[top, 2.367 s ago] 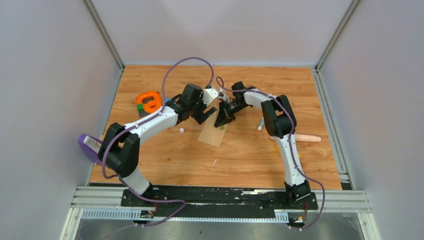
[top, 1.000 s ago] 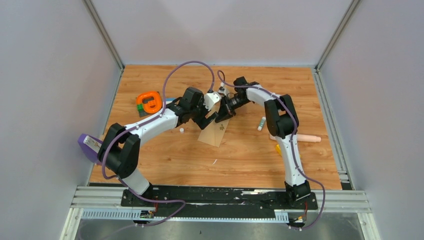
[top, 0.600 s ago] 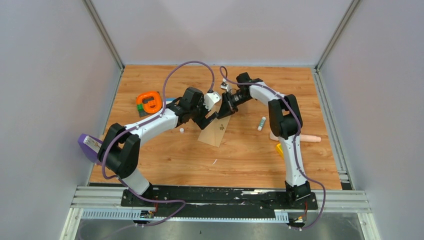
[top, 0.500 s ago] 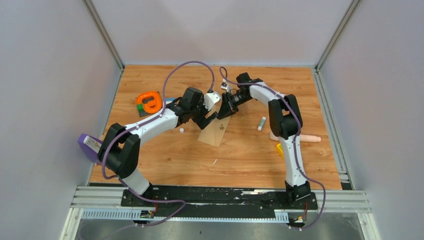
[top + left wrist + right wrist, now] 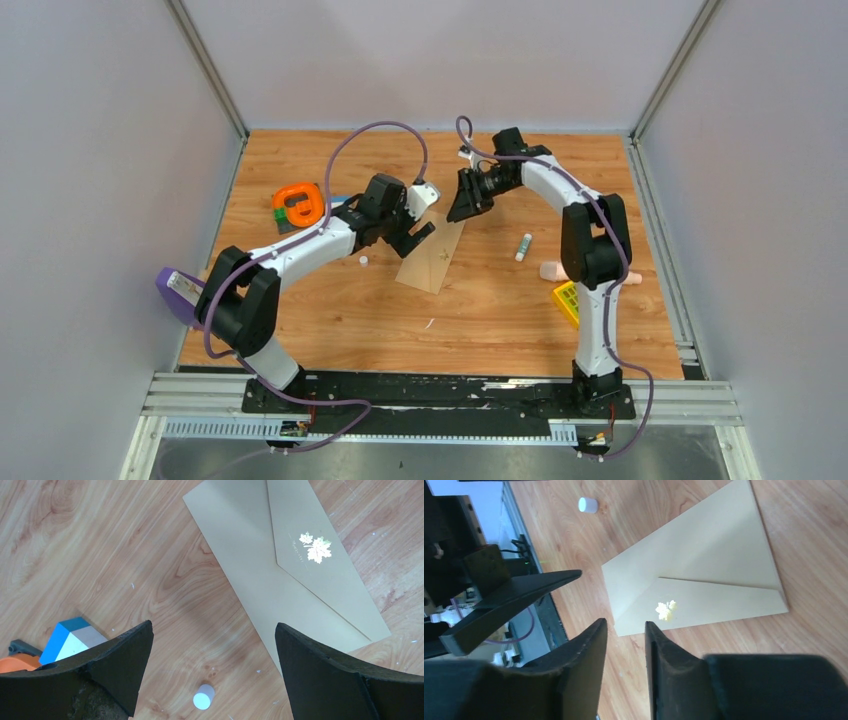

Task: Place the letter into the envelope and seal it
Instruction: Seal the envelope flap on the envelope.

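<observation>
The tan envelope (image 5: pixel 435 255) lies flat on the wooden table with its pointed flap folded down; a gold leaf mark (image 5: pixel 315 547) sits on the flap. The letter is hidden from every view. My left gripper (image 5: pixel 413 236) hovers wide open at the envelope's left edge, with bare table between its fingers (image 5: pixel 212 625). My right gripper (image 5: pixel 464 208) is raised off the envelope's far end, its jaws a narrow gap apart (image 5: pixel 625 622) with nothing in them. The right wrist view shows the envelope (image 5: pixel 704 575) below and ahead of the fingertips.
A small white cap (image 5: pixel 203 696) lies on the table left of the envelope. An orange tape dispenser (image 5: pixel 298 203) and a blue block (image 5: pixel 70 637) sit at the back left. A glue stick (image 5: pixel 522 247), a pink object (image 5: pixel 553 270) and a yellow piece (image 5: pixel 567 302) lie to the right.
My right gripper has lifted from the envelope's middle, drawn back to the right and opened. The left arm and the envelope have stayed put.
</observation>
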Available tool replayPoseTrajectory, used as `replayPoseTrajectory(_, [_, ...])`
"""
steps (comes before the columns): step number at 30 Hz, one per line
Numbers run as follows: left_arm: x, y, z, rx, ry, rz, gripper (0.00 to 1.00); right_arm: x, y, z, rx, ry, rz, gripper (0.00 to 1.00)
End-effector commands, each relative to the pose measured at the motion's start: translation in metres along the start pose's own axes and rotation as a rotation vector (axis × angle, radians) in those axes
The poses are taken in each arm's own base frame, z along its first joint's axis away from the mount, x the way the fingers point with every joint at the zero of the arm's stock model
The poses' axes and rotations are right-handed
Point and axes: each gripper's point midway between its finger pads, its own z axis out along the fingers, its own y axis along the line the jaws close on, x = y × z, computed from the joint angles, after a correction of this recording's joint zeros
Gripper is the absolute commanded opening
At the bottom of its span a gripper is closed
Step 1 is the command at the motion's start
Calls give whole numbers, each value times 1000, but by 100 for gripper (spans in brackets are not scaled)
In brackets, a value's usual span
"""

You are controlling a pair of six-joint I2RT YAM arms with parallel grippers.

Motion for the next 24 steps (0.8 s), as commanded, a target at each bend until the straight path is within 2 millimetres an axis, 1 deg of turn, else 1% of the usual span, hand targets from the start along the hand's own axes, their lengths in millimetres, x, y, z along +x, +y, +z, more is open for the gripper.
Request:
replayPoseTrajectory(1, [-19,7,-10,-20,-61,3,100,-3,22,4,-110,-22,-55,17])
replayPoseTrajectory(2, [-18,7,-9,-20,-58,1,100,1,22,10,-129,-8,-37,3])
replayPoseTrajectory(3, [-16,6,-6,-16,-50,-1,100,5,20,18,-141,10,-14,0])
replayPoseTrajectory(7, [-6,2,4,-3,-20,-20,100,19,7,47,-159,71,43,0])
replayPoseTrajectory(10, [1,-1,11,7,0,-35,100,24,-2,61,-159,96,80,0])
replayPoseTrajectory(15, [4,-4,16,21,9,-45,100,29,-21,76,-118,121,118,0])
replayPoseTrajectory(19, [4,-4,16,22,7,-43,100,41,-39,90,-74,154,151,0])
replayPoseTrajectory(22, [4,-4,15,18,6,-40,100,50,-49,97,-26,177,173,0])
replayPoseTrajectory(24, [4,-4,14,17,6,-38,100,52,-55,98,5,182,192,0])
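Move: Some 3 cm back, 4 cm to the left and 9 cm below the half-open right hand lies the tip of the envelope flap, already folded over. The small white cap stands about 15 cm left of that tip and 3 cm nearer the base; the glue stick lies about 15 cm to the right of the right hand and 2 cm back. From the left hand, the flap tip is roughly 6 cm to the right, level ahead, and 9 cm below. Shutting its fingers at once, the right hand rises a touch, then drives down about 9 cm while going left some 4 cm and back 3 cm, its fingertips swinging some 15 degrees towards the base. The closed tips come down onto the flap by its tip, press there and edge barely forward. The left hand, still wide open, sinks about 2 cm beside the envelope's left edge. ##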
